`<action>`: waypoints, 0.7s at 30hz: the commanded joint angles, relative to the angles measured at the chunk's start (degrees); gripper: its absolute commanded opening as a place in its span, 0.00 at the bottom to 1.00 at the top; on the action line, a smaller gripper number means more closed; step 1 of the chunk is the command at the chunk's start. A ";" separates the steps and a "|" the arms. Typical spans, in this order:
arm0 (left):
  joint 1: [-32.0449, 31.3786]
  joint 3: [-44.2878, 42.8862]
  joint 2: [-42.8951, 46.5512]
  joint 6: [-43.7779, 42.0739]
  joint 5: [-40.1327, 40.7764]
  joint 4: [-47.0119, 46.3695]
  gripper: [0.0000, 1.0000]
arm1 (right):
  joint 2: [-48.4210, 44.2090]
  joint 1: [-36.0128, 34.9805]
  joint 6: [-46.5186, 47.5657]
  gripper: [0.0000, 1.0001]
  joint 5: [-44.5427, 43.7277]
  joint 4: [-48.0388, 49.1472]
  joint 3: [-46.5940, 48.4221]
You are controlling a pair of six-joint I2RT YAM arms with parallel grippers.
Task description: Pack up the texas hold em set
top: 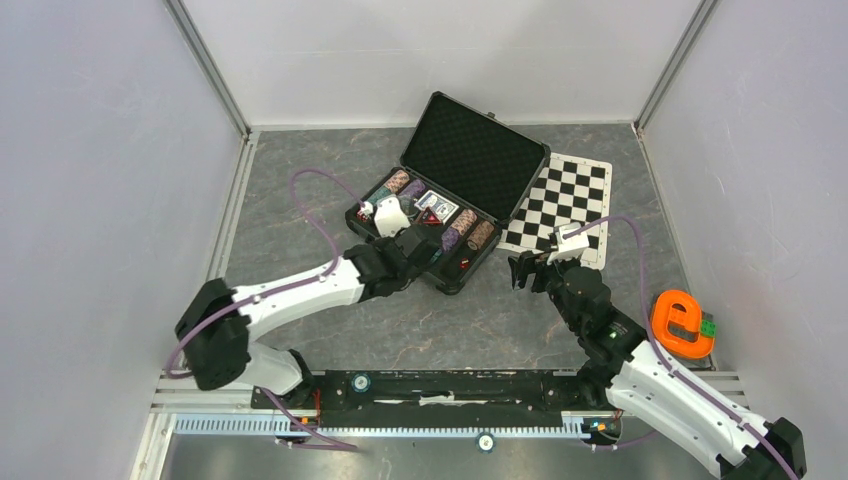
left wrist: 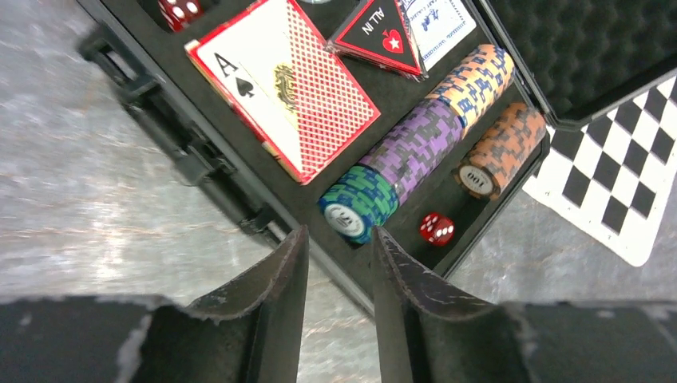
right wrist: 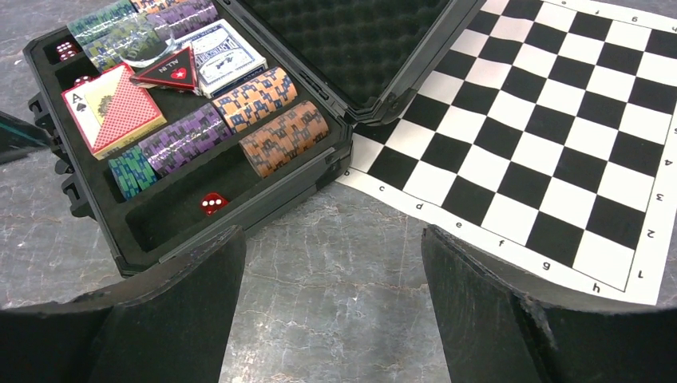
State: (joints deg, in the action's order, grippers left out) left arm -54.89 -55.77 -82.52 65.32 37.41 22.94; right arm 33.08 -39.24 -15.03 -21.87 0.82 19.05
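Note:
The black case [top: 475, 155] lies open on the table, its foam lid tilted back. Rows of chips fill the tray: teal chips [left wrist: 359, 203], purple chips [left wrist: 415, 144] and brown chips [left wrist: 503, 148]. A red card deck [left wrist: 287, 92] and a blue card deck [left wrist: 439, 24] lie beside them, and a red die [left wrist: 437, 229] rests in the near slot. My left gripper [left wrist: 339, 235] hovers over the case's front rim close to the teal chips, open, with nothing between its fingers. My right gripper [right wrist: 331, 239] stands wide open above bare table, just right of the case corner.
A black-and-white chequered mat [top: 565, 200] lies to the right of the case, partly under the lid. An orange e-shaped piece [top: 682, 322] sits at the right near the wall. Grey walls close in the table on three sides.

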 commanded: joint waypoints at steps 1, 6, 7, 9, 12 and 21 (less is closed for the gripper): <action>-0.21 -4.34 7.65 -13.06 1.77 11.88 0.45 | -0.49 0.04 0.18 0.86 0.92 1.55 0.95; -0.19 -1.73 16.32 -14.17 -4.19 23.65 0.94 | -0.47 0.03 0.18 0.86 1.84 1.77 0.88; -0.21 -0.50 18.54 -14.40 -6.19 24.92 0.99 | -0.31 0.06 0.36 0.86 2.36 1.90 0.92; -0.19 1.97 22.20 -13.98 -9.85 27.20 1.00 | 0.11 0.06 0.79 0.86 3.98 2.08 1.05; -0.19 4.48 25.00 -13.14 -14.86 30.88 1.00 | 0.58 0.04 1.01 0.86 5.39 2.08 1.23; -0.29 8.19 21.57 -11.54 -22.12 38.39 1.00 | 0.07 0.02 1.44 0.86 7.56 1.17 1.27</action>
State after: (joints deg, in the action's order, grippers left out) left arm -54.89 -49.45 -59.90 54.13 20.18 58.26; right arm 33.74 -39.24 -14.63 -15.66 0.82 19.05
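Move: The loose chip on the black front rail lies roughly 27 cm back and 13 cm to the left of the left hand, some 11 cm below it. The green chip stack end in the case is about 2 cm ahead, 2 cm right and 3 cm down; the red-backed cards sit 6 cm ahead and 3 cm left, the red die 8 cm right and level. From the right hand the loose chip is about 25 cm back, 38 cm left. From the green end of the chip row the empty left hand pulls up about 5 cm and out over the case's front edge, then sweeps back and left towards the loose chip on the rail, sinking again over the latter half. Its fingers spread from partly to fully open while the wrist tips down some 20 degrees and swings clockwise. The open right hand merely drifts a little left. ##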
